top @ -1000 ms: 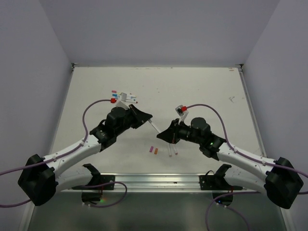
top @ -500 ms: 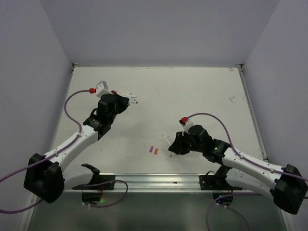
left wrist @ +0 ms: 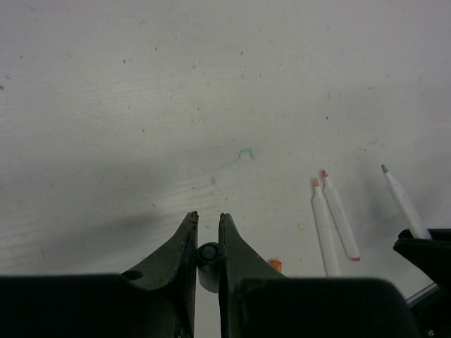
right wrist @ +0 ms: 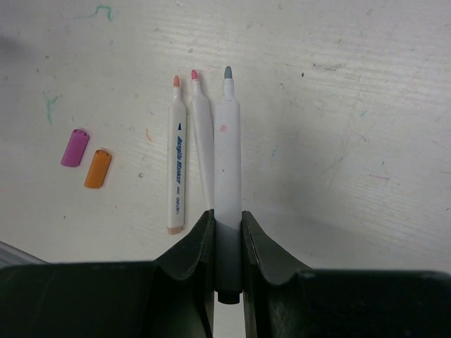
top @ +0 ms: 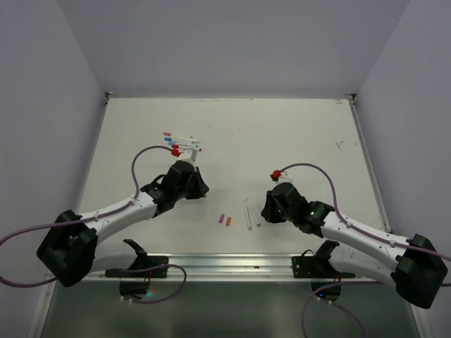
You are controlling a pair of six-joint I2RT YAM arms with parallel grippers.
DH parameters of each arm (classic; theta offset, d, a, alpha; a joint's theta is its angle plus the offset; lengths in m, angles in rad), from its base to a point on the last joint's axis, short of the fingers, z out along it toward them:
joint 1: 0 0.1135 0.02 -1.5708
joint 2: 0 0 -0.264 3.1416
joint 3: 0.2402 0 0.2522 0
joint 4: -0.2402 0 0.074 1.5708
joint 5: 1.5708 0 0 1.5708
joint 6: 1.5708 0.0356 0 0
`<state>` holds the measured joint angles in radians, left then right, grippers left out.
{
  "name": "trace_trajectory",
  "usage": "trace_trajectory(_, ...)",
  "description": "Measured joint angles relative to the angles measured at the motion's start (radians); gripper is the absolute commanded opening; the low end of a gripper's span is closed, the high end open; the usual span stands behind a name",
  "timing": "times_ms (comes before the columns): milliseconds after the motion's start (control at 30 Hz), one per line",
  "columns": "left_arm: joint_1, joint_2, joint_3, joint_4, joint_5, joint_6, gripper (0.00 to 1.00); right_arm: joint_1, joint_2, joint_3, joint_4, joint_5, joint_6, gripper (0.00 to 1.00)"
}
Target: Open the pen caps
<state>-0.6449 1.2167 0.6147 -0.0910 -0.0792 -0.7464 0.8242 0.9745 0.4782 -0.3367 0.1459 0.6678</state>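
My right gripper (right wrist: 227, 213) is shut on a white pen (right wrist: 227, 151) with a bare grey tip, held low over the table. Just left of it lie two uncapped pens, one orange-tipped (right wrist: 176, 165) and one pink-tipped (right wrist: 201, 148). A purple cap (right wrist: 75, 148) and an orange cap (right wrist: 98, 168) lie further left. My left gripper (left wrist: 207, 217) is shut on a small dark-ended pen cap (left wrist: 208, 253). From above, the left gripper (top: 197, 189) sits left of the loose caps (top: 224, 220), and the right gripper (top: 266, 210) is beside the uncapped pens (top: 248, 215).
Several capped pens (top: 180, 143) with blue and red caps lie in a cluster at the back left. Faint green scribbles (left wrist: 243, 153) mark the table. The metal rail (top: 225, 264) runs along the near edge.
The left arm swung out to the back-left cluster and has come back toward the middle with the cap. The right gripper has drawn back to the right, bringing its pen down beside the two uncapped pens.
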Motion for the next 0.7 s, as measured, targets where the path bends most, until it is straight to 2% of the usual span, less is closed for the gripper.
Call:
trace_trajectory(367,-0.081,0.078,-0.111,0.025,-0.003,0.0,0.04,-0.001,0.105,0.0,0.02,0.029,-0.001,0.0)
trace_trajectory(700,-0.184,0.162,-0.11,0.135,-0.018,-0.028,0.08,-0.001,0.172,0.0,0.046,0.028,0.019,0.0)
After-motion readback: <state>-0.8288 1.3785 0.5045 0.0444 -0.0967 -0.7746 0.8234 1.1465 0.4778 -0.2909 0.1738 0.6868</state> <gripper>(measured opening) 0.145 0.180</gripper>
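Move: The left hand, already holding the pulled-off cap, is bound for bare table about 6 cm back, 3 cm right and 8 cm below; the purple cap lies some 7 cm back and 6 cm right of the hand, the orange cap 8 cm back and 8 cm right. Bare table for the right hand's uncapped grey pen is about 5 cm below, 1 cm right; the pink pen's middle is 2 cm ahead and 5 cm left, the orange pen's 2 cm ahead and 7 cm left. The left hand carries its cap down about 7 cm and back some 5 cm, its fingers tipping slightly steeper, then slides about 3 cm to the right just above the table towards the purple cap, grip kept shut. Meanwhile the right hand sinks almost straight down about 3.5 cm, tilting only slightly and still pinching the grey pen near its rear end, to bring it down beside the pink pen on that pen's right; whether the cap or the pen touches the table can't be seen. ##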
